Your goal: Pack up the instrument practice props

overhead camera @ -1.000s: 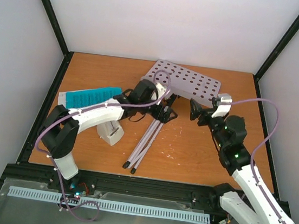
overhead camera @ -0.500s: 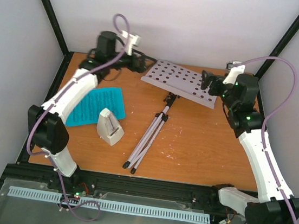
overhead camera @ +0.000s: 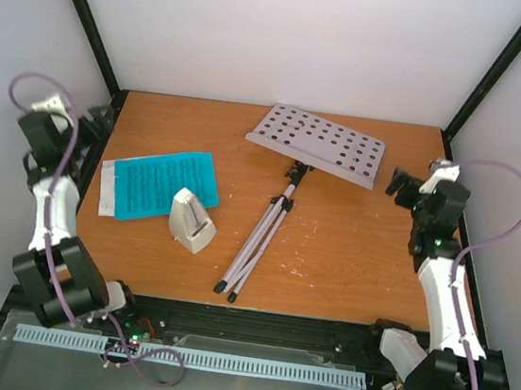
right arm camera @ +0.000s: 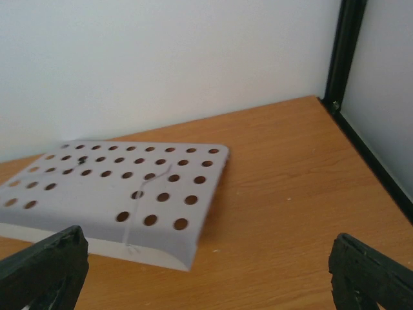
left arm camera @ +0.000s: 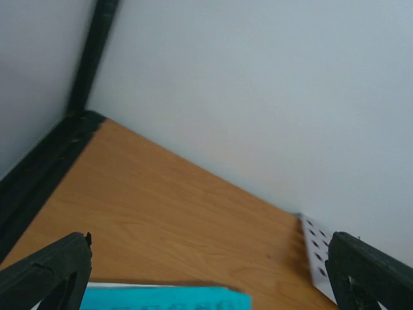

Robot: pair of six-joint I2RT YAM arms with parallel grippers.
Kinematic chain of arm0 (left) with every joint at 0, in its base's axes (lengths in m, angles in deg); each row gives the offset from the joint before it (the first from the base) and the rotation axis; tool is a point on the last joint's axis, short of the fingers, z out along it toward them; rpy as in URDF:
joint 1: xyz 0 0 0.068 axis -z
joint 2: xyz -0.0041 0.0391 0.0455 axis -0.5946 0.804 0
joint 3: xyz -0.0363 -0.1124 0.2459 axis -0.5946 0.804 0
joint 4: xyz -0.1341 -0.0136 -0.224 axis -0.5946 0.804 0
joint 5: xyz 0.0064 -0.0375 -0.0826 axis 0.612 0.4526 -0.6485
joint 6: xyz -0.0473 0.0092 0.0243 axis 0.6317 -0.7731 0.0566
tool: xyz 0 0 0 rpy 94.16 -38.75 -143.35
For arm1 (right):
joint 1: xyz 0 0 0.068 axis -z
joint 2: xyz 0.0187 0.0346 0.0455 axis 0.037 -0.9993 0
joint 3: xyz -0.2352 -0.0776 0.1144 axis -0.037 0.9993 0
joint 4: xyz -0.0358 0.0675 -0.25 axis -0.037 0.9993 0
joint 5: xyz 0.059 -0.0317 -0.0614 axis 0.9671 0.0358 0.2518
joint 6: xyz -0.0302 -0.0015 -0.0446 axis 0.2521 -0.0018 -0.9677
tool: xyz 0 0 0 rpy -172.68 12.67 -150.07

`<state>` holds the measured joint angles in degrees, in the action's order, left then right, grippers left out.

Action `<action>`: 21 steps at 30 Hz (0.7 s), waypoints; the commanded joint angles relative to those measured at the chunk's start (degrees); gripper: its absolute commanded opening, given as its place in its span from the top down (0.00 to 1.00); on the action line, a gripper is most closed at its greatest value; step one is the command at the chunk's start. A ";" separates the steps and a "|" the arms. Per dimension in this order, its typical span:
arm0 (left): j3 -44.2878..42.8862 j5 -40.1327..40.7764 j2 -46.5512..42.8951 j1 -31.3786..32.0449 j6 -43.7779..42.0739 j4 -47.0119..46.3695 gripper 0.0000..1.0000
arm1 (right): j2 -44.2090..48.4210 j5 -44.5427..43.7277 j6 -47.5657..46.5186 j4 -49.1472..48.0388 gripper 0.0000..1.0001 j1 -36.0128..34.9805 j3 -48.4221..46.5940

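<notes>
The white perforated music stand [overhead camera: 316, 143] lies on the wooden table with its thin tripod legs [overhead camera: 255, 242] folded together and pointing toward the near edge. Bright blue sheet-music pages [overhead camera: 159, 183] lie flat at the left. The small white pyramid-shaped metronome [overhead camera: 191, 220] stands just right of them. My left gripper [overhead camera: 93, 122] is open at the table's left edge, with the pages' edge [left arm camera: 168, 298] below it and a corner of the stand [left arm camera: 316, 255] to its right. My right gripper [overhead camera: 403, 182] is open and empty at the right, facing the stand's plate [right arm camera: 122, 187].
A black frame rail [overhead camera: 82, 173] runs along the table's left side and another [overhead camera: 469, 240] along the right. White walls close in the back and both sides. A black post [right arm camera: 345, 51] stands in the back right corner.
Both arms have pulled back from the stand's plate to the table's left and right edges. The stand, pages and metronome stay where they lay half a second ago.
</notes>
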<state>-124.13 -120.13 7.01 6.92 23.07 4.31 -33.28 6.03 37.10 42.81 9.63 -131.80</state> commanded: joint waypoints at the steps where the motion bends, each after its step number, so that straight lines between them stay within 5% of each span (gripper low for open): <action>1: 19.28 15.02 -8.19 0.51 3.21 -23.00 0.00 | 3.02 -4.76 -4.57 -22.21 0.00 0.34 14.53; 8: 45.63 24.03 -5.72 8.09 -11.99 -56.58 0.01 | -4.58 -2.54 -7.75 -51.88 0.00 0.28 31.06; 15: 42.78 20.47 5.94 8.44 -12.39 -61.23 0.01 | -14.82 2.51 -7.02 -63.19 0.01 0.16 32.30; 21: 46.69 18.91 5.98 8.45 -13.70 -69.26 0.01 | -21.60 2.30 -6.76 -76.20 0.01 0.13 36.46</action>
<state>-78.69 -99.76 12.94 15.38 12.16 -54.84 -51.38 7.60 30.74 -20.20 9.69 -98.17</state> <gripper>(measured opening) 0.995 0.988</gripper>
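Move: Both hands are empty. The music stand's perforated top lies about 21 cm ahead of the right hand and 25 cm to its left, some 24 cm below; its folded legs are roughly 6 cm back and 39 cm left of that hand. From the left hand, the same top is about 17 cm ahead and 57 cm right. The cyan sheet music lies level with the left hand, 13 cm right and 30 cm down, the metronome 14 cm back and 26 cm right. Both empty arms settle together towards their low, folded poses: the left hand sinks quickly by nearly 20 cm while drawing back about 6 cm towards its base, coming down closer to the cyan sheet, then eases slightly up and forward as its wrist rolls left side up nearly 20 degrees and swings a little counter-clockwise. The right hand drops about 12 cm almost straight down at the right of the stand's top, its fingertips tipping up by some 10 degrees towards the end, and both grippers stay wide open with nothing in them. ##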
